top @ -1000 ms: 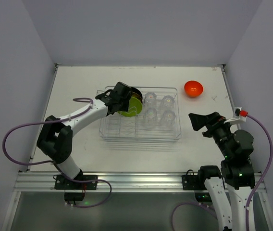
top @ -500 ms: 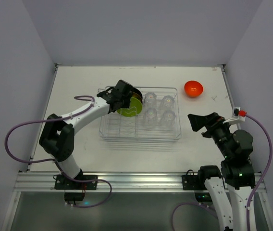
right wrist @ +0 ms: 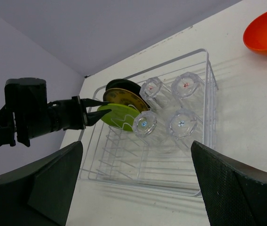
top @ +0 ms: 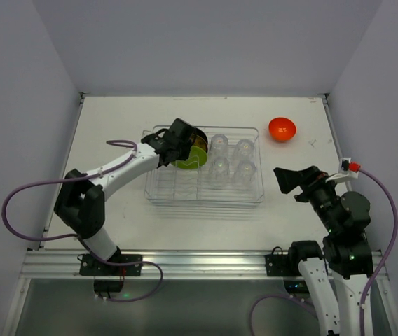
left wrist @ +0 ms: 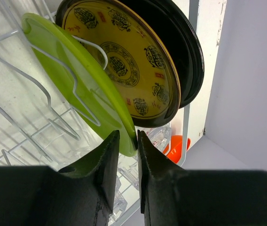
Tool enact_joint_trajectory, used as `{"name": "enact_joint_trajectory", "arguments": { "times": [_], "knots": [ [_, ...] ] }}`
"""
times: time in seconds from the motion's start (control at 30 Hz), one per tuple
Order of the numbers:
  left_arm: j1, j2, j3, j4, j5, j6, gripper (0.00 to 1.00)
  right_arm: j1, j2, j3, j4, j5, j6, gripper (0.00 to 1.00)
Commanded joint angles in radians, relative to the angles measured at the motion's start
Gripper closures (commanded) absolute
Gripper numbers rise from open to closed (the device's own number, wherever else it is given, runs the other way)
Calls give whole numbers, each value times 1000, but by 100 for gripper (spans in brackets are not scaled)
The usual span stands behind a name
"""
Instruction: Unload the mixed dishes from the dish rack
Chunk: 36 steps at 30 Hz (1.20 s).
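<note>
The clear dish rack [top: 206,194] holds a yellow-green plate [top: 194,157] and a black plate [top: 199,134] with a yellow patterned face, both standing in its far-left slots. Several upturned clear tumblers [top: 231,158] stand to their right. My left gripper [top: 176,145] is closing on the yellow-green plate's rim [left wrist: 126,136], fingers on either side; the black plate [left wrist: 187,52] stands right behind. The orange-red bowl [top: 282,129] sits on the table at the far right, outside the rack. My right gripper [top: 294,179] is open and empty, right of the rack; its view shows the rack [right wrist: 143,167], the plate [right wrist: 119,115], the tumblers [right wrist: 164,106] and the bowl [right wrist: 265,30].
White walls close the table at the back and both sides. A purple cable [top: 27,189] loops off the left arm. The rack's wire dividers [left wrist: 35,89] cross in front of the green plate.
The left arm's elbow has shifted slightly while its gripper stays at the yellow-green plate's rim. The right arm has barely moved.
</note>
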Motion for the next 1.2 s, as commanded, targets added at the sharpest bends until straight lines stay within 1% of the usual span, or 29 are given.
{"name": "enact_joint_trajectory", "arguments": {
  "times": [0.0, 0.17, 0.3, 0.47, 0.6, 0.87, 0.97, 1.0, 1.07, 1.1, 1.17],
  "knots": [
    [-6, -30, -20, -66, -37, -135, 76, 2, -8, 39, -12, -33, -18, 1],
    [-15, -39, -38, -65, -40, -145, 76, 2, -12, 39, -13, -42, -17, 1],
    [-17, -38, -48, -65, -42, -148, 73, 2, -20, 28, -10, -44, -18, 1],
    [-27, -32, -57, -65, -45, -161, 74, 2, -26, 18, -10, -45, -18, 1],
    [-27, -27, -63, -63, -48, -172, 71, 2, -26, 28, -15, -46, -23, 1],
    [-27, -22, -68, -60, -63, -177, 72, 2, -23, 27, -13, -47, -25, 1],
    [-27, -22, -71, -60, -63, -181, 82, 2, -23, 24, -13, -49, -25, 1],
    [-27, -22, -71, -60, -60, -181, 89, 2, -23, 24, -13, -49, -25, 1],
    [-29, -27, -72, -60, -57, -183, 98, 2, -22, 27, -13, -49, -26, 1],
    [-29, -32, -77, -62, -57, -194, 100, 2, -22, 27, -15, -49, -28, 1],
    [-38, -50, -89, -57, -72, -215, 100, 2, -22, 27, -13, -46, -28, 1]
  ]
}}
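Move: The green plate stands in the rack with its upper rim already between the left gripper's partly open tips; its middle lies about 2 cm back, 3 cm right and 6 cm below them. The yellow plate leans behind it, some 2 cm ahead, 3 cm right and 6 cm down of this hand. The near-left glass is about 8 cm back and 14 cm right, 8 cm down. From the right gripper the green plate lies roughly 17 cm ahead, 29 cm left, 21 cm below. Keep the left gripper's partly open tips astride the green plate's upper rim and ease them about 1 cm back towards the robot, away from the yellow plate, with a slight drift right. Hold the wrist's tilt and stay nearly still, then shut the fingers to pinch the rim. Don't lift yet. ##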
